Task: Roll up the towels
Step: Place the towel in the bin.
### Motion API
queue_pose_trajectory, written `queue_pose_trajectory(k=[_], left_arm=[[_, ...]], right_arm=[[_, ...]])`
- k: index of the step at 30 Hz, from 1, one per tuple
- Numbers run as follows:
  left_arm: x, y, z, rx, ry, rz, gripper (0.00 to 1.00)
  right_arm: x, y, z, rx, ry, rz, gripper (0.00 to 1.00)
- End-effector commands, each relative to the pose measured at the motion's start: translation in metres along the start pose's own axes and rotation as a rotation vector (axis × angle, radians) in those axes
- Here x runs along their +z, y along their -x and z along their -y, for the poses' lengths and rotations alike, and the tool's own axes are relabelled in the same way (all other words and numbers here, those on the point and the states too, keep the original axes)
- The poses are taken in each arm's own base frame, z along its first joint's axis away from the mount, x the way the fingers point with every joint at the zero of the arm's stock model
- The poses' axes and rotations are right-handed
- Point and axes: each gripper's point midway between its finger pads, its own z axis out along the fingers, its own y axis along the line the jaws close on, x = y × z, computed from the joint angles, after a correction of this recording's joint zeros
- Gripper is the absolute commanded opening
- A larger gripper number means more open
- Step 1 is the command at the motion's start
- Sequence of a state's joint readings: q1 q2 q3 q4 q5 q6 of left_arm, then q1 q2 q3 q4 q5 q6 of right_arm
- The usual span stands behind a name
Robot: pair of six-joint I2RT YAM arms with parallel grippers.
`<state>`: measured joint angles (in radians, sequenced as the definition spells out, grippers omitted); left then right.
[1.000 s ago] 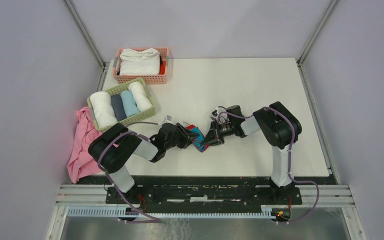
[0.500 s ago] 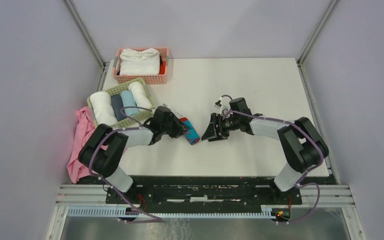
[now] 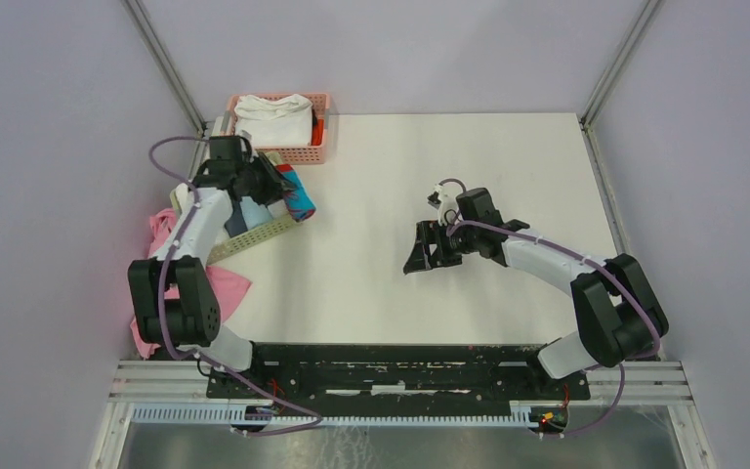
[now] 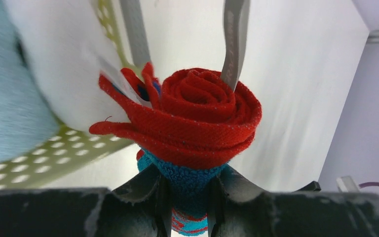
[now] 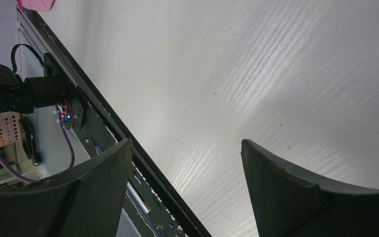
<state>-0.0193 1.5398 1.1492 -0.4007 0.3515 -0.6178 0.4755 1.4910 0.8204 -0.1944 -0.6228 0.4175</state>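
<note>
My left gripper (image 3: 273, 184) is shut on a rolled red towel with teal-blue marks (image 3: 296, 196), holding it at the right end of the green basket (image 3: 259, 233). In the left wrist view the red spiral end of the towel (image 4: 202, 111) faces the camera, and my left gripper (image 4: 190, 197) pinches its teal part. A rolled white towel (image 4: 64, 59) and a light blue one (image 4: 2, 89) lie in the green basket (image 4: 54, 158) just to the left. My right gripper (image 3: 418, 252) hangs open over bare table, and the right wrist view shows my right gripper (image 5: 185, 192) holding nothing.
A pink basket (image 3: 303, 153) at the back left holds a folded white towel (image 3: 273, 119). A plain pink cloth (image 3: 227, 289) hangs off the table's left edge beside the green basket. The left arm hides most of that basket's contents from above.
My left arm carried the rolled red towel from the table's middle back and left to the green basket. My right gripper let go of it, opened wide and drew back a little.
</note>
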Motion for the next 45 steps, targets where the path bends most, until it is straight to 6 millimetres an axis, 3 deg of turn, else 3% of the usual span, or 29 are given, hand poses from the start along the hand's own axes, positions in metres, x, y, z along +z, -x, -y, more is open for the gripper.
queue_pose_trajectory(k=[1, 5, 8, 14, 20, 25, 29, 34, 37, 40, 41, 42, 45], left_arm=[[-0.031, 0.043, -0.004, 0.095, -0.031, -0.022, 0.15], [-0.029, 0.073, -0.022, 0.097, -0.015, -0.036, 0.15], [-0.018, 0.081, -0.040, 0.089, -0.001, -0.075, 0.15], [0.010, 0.066, -0.082, 0.007, 0.035, -0.200, 0.15], [0.017, 0.058, -0.135, -0.021, 0.259, -0.248, 0.16], [0.023, 0.063, -0.156, -0.002, 0.369, -0.246, 0.23], [0.035, 0.065, -0.145, 0.060, 0.366, -0.260, 0.30], [0.056, 0.053, -0.149, 0.097, 0.391, -0.316, 0.37], [0.055, 0.053, -0.155, 0.094, 0.432, -0.316, 0.42], [0.045, 0.065, -0.145, 0.101, 0.433, -0.275, 0.50], [0.041, 0.070, -0.141, 0.103, 0.429, -0.256, 0.89], [0.036, 0.076, -0.134, 0.111, 0.424, -0.231, 0.99], [0.024, 0.089, -0.122, 0.124, 0.411, -0.178, 0.99]], right_arm=[[0.000, 0.004, 0.003, -0.041, -0.016, 0.024, 0.88], [0.000, 0.003, 0.002, -0.046, -0.009, 0.022, 0.88], [0.000, 0.001, 0.001, -0.054, -0.006, 0.017, 0.88], [0.000, 0.000, 0.000, -0.067, -0.007, 0.011, 0.88], [0.001, -0.001, 0.001, -0.071, -0.010, 0.005, 0.88], [0.003, -0.003, 0.002, -0.073, -0.011, 0.000, 0.88], [0.006, -0.005, 0.002, -0.068, -0.006, -0.014, 0.87], [0.007, -0.006, 0.004, -0.070, -0.009, -0.022, 0.87], [0.006, -0.007, 0.004, -0.077, -0.015, -0.025, 0.87], [0.005, -0.006, 0.002, -0.084, -0.018, -0.021, 0.87], [0.003, -0.005, 0.002, -0.087, -0.020, -0.018, 0.87], [0.002, -0.005, 0.001, -0.091, -0.023, -0.016, 0.87], [-0.002, -0.002, -0.001, -0.102, -0.031, -0.006, 0.87]])
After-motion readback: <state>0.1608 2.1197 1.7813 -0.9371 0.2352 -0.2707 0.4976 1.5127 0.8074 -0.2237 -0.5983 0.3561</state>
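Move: The left hand holds the rolled red-and-blue towel just right of the green bin; the bin's middle lies about 13 cm to its left, level fore and aft, some 10 cm below. Of the rolls inside, the white one at the bin's right end is 5 cm left, 1 cm ahead, and the light blue one 10 cm left, 2 cm back; the pink basket stands 14 cm ahead, 5 cm left. From the idle right hand the bin is about 40 cm left, 13 cm ahead. The left hand, keeping its pinch on the rolled towel, swings about 11 cm left and some 5 cm forward over the bin's right end, first rising about 4 cm, then sinking about 12 cm from that height towards the light blue and white rolls. The fingers tip some 20 degrees farther downward with a slight roll that lifts the hand's left side, and once the hand has all but stopped low over the bin they open from partly closed to nearly full width, releasing their pinch around the towel. ##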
